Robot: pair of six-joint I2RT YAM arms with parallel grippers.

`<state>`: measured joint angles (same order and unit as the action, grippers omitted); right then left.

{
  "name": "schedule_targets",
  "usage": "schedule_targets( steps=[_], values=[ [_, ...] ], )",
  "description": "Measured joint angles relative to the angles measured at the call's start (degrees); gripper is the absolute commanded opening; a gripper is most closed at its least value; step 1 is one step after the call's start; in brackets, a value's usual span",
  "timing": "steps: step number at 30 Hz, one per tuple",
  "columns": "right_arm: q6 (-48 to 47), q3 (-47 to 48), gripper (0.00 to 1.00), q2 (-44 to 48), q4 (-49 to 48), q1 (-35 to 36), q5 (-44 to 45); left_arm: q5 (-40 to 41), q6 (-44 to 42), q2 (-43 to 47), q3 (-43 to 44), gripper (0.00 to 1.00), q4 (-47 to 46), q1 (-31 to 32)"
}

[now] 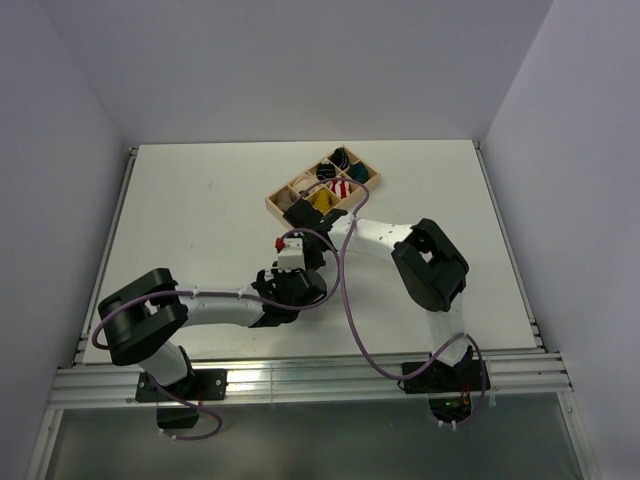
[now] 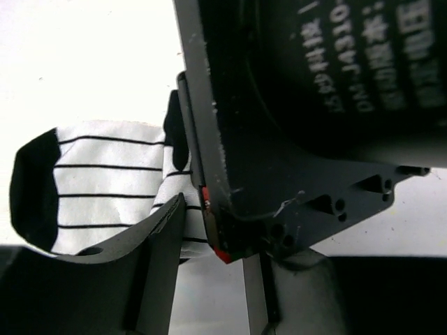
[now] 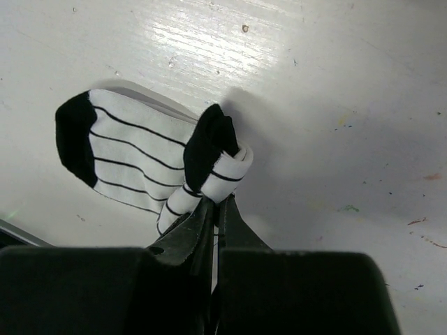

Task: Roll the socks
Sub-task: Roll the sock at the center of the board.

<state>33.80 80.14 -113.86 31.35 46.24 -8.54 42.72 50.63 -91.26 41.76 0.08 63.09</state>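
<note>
The white sock (image 3: 133,153) with thin black stripes and a black toe lies flat on the table. Its near end is folded into a small roll (image 3: 222,160). My right gripper (image 3: 220,204) is shut on that roll. In the left wrist view the sock (image 2: 105,181) lies at the left, and the right gripper's black body (image 2: 293,139) covers its folded end. My left gripper (image 2: 209,279) is open, one finger (image 2: 164,237) over the sock's near edge. In the top view both grippers (image 1: 292,268) meet mid-table and hide the sock. A mustard-yellow bundle (image 1: 322,198) sits in the tray.
A wooden compartment tray (image 1: 272,200) stands just beyond the grippers, holding red-and-white (image 1: 343,188), teal (image 1: 357,173) and dark striped (image 1: 340,158) bundles. The right arm's elbow (image 1: 430,265) and a purple cable (image 1: 350,310) cross the table's near right.
</note>
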Motion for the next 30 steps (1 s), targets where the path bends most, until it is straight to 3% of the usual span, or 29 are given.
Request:
schedule_targets(
  steps=[8,11,15,20,23,30],
  values=[
    [1.3,0.0,0.0,0.0,-0.2,-0.7,-1.8,2.0,5.4,-1.7,3.2,0.41,7.9,0.5],
    [2.4,-1.0,0.0,0.0,-1.3,-1.7,-3.8,2.4,6.1,-2.2,3.6,0.36,8.8,0.5],
    [3.6,-2.5,0.0,0.0,-3.2,-3.3,-7.3,2.6,6.1,-2.3,3.3,0.19,8.8,0.5],
    [5.1,-4.8,0.0,0.3,-6.1,-4.8,-10.7,2.6,5.6,-2.5,3.3,0.12,8.2,0.5],
    [6.0,-6.7,0.0,0.9,-8.3,-5.7,-12.2,2.8,3.5,-2.9,2.9,0.04,6.4,0.5],
    [10.2,-15.5,0.03,4.9,-17.7,-8.7,-14.1,1.1,-7.4,-3.0,-1.1,0.0,-6.3,-0.4]
  ],
)
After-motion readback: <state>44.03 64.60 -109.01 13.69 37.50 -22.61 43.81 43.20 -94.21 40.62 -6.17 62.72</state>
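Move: The rolled part of the striped sock sits between the left hand's open fingers, about 1 cm ahead, 1 cm left and 1 cm below the hand point. Its still-flat black end lies some 8 cm left, level fore-and-aft and 3 cm lower. The divided box's middle is roughly 19 cm ahead of the left hand and 4 cm right. The right hand already holds the roll, which is about 1 cm to its left, at fingertip height. The left fingers, half open, close on the sock roll right beside the right hand's tips and pinch it, after settling about 1 cm down and 1 cm left; then that hand eases slightly forward and back to the right. The shut right fingers keep their hold, tilting some 20 degrees so they point more to the left and turning clockwise, and late on draw about 2 cm right. ##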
